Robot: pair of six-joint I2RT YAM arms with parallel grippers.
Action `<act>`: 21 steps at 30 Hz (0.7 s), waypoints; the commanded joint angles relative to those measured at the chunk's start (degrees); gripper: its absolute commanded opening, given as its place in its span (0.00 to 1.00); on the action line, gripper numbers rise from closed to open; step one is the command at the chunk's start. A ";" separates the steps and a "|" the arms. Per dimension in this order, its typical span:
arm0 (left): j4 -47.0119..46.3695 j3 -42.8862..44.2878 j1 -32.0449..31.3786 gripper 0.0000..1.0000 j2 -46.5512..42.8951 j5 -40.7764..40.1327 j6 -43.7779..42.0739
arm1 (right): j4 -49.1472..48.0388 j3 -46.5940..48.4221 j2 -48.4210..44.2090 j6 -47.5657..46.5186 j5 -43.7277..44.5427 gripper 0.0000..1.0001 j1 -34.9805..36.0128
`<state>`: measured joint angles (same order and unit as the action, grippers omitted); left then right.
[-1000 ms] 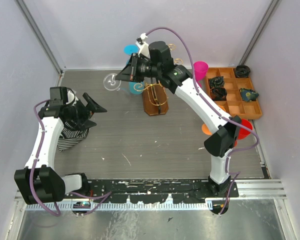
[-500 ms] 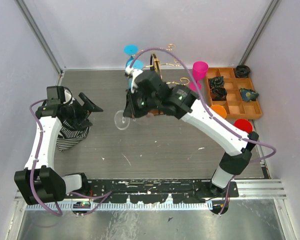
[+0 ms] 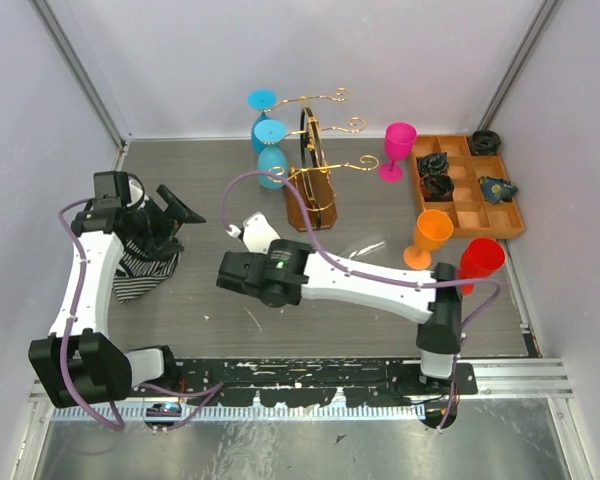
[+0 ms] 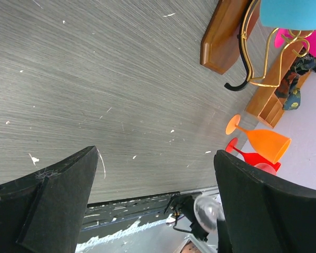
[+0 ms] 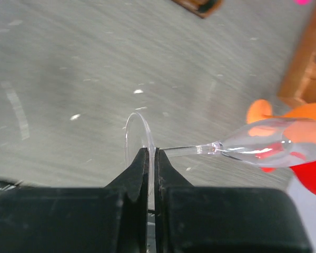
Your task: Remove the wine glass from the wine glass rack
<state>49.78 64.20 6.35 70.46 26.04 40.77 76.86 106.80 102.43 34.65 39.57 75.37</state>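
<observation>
A clear wine glass (image 5: 268,145) lies sideways in the air, well above the grey table. My right gripper (image 5: 151,150) is shut on the rim of its round foot (image 5: 134,134), and the bowl points right, toward the orange and red glasses. From above, only glints of this glass (image 3: 365,247) show beside the right forearm. The wine glass rack (image 3: 315,160), gold wire on a brown wooden base, stands at the back with blue glasses (image 3: 271,166) hanging on its left arms. My left gripper (image 3: 188,230) (image 4: 155,153) is open at the left, holding nothing.
A pink glass (image 3: 399,141) stands right of the rack. An orange glass (image 3: 432,230) and a red glass (image 3: 480,258) stand at the right, in front of the orange-brown compartment tray (image 3: 475,210). A black-and-white striped cloth (image 3: 145,268) lies under the left arm.
My right arm has swung down and forward from the rack to the middle of the table, carrying the clear glass with it. The left arm has barely moved.
</observation>
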 commanded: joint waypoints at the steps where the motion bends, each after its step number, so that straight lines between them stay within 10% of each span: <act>1: -0.17 1.83 0.86 0.99 -0.13 0.08 -0.14 | 6.58 -4.25 3.58 6.70 19.66 0.00 0.39; 21: 1.52 2.87 2.88 0.99 0.47 1.73 -1.93 | 6.54 -21.05 20.91 22.60 39.70 0.00 -2.63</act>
<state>50.70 65.17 8.91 70.76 26.26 39.86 81.67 87.55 122.41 51.05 72.31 74.46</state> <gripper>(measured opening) 0.986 0.059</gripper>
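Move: The right hand holds the clear wine glass by its foot, stem and bowl reaching out to the right. It is taken towards the standing orange glass, about 10 cm ahead and 27 cm to the right, 15 cm lower. The red glass stands some 5 cm ahead and 35 cm right, equally low; the rack roughly 21 cm ahead and 7 cm right, its middle 8 cm lower. From the left hand the orange glass lies level, 40 cm right, 12 cm lower. Still pinching the clear glass by its foot between shut fingers, the right hand sinks about 11 cm while going right and somewhat forward, towards the open table beside the orange glass. The wrist rolls some 35 degrees, left side down, swinging the bowl upwards, and lifts the fingertips so they point less steeply down. ##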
